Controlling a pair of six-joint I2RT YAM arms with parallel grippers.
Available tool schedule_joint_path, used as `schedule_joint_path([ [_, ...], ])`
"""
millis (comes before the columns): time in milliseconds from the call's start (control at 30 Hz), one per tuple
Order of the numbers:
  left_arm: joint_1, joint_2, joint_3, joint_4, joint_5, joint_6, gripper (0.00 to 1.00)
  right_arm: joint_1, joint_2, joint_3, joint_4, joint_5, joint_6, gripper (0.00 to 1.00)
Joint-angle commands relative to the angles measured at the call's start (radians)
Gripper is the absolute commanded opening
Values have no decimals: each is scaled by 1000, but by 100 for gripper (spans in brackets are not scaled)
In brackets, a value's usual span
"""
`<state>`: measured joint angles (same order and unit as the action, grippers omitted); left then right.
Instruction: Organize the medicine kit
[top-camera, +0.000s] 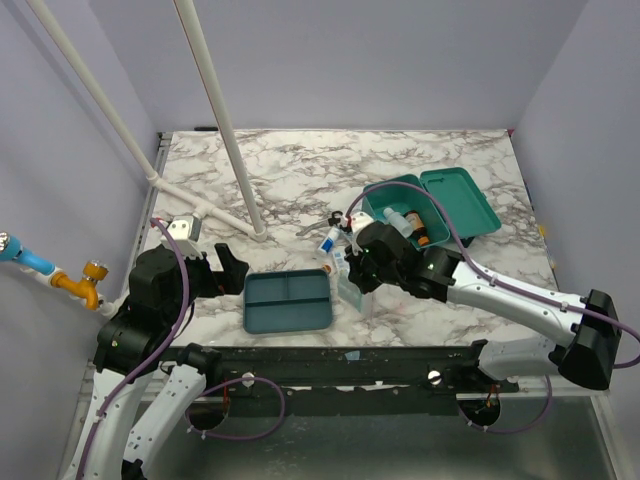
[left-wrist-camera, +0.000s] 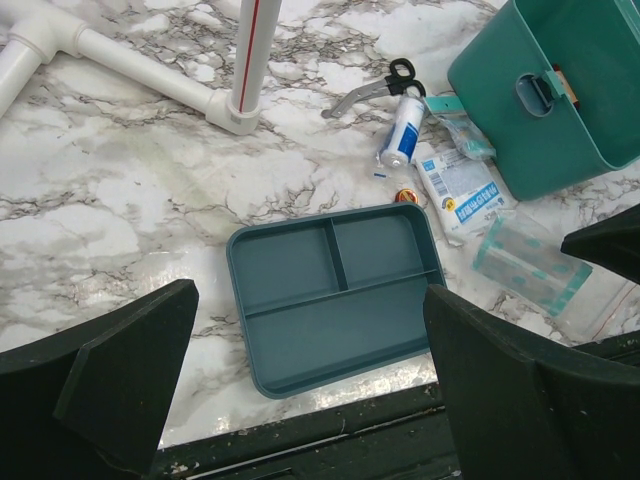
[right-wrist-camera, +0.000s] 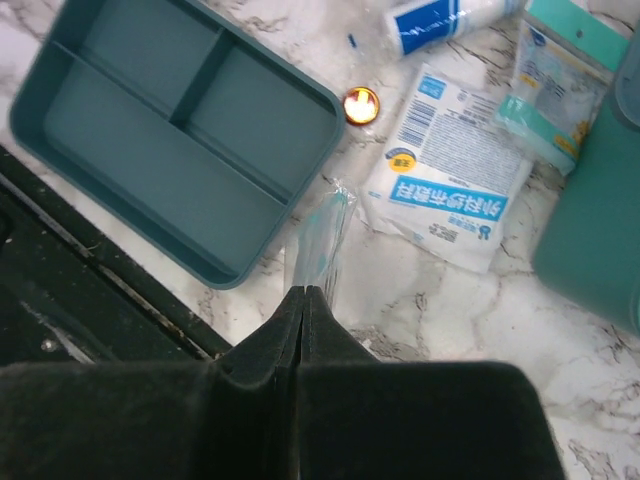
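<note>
The medicine kit (top-camera: 462, 205) (left-wrist-camera: 560, 110) (right-wrist-camera: 600, 230) lies open at the back right, lid flung back, with small bottles (top-camera: 405, 218) inside. My right gripper (top-camera: 355, 268) (right-wrist-camera: 304, 290) hangs just in front of it, shut on a clear packet with teal stripes (top-camera: 352, 288) (left-wrist-camera: 530, 262) (right-wrist-camera: 320, 235) that juts from the fingertips beside the tray's right end. The left gripper (top-camera: 232, 270) (left-wrist-camera: 310, 300) is open and holds nothing, left of the flat teal divided tray (top-camera: 288, 302) (left-wrist-camera: 330, 300) (right-wrist-camera: 170, 140).
Loose between tray and kit: a white tube with a blue label (left-wrist-camera: 402, 130) (right-wrist-camera: 440, 15), scissors (left-wrist-camera: 375, 88), a white sachet with blue print (left-wrist-camera: 462, 195) (right-wrist-camera: 445, 185), a teal-topped packet (left-wrist-camera: 458, 125), a small orange disc (right-wrist-camera: 361, 105). White pipe frame (top-camera: 235, 150) stands back left; black rail (top-camera: 320, 360) lines the near edge.
</note>
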<state>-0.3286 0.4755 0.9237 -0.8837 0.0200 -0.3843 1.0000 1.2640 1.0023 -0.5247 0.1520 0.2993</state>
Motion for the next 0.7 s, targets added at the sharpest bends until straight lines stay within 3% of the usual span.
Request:
schedule_joint_path([
  [0, 3, -3, 19, 11, 8, 15, 99, 22, -4, 68, 12, -113, -41, 1],
  [667, 3, -22, 19, -4, 11, 18, 99, 65, 287, 232, 261, -304, -109, 1],
])
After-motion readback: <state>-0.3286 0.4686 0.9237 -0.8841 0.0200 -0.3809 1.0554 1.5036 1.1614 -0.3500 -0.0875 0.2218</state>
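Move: To the right hand's left, about 18 cm off and level with it, lies the middle of the blue-grey tray, some 11 cm below; the clear bag is already pinched in that hand. The gauze pack lies about 8 cm farther out and 4 cm left of the hand, the small orange cap 8 cm out and 8 cm left. From the idle left hand the tray's middle is about 12 cm to the right, 2 cm ahead and 20 cm below. Carrying the pinched clear bag leftwards to the tray, the right hand travels about 10 cm in a low arc, rising some 3 cm at first and then sinking nearly as much, until the fingers are near the tray's right rim. The wrist turns roughly 15 degrees counter-clockwise on the way, and the fingers stay shut on the bag. ##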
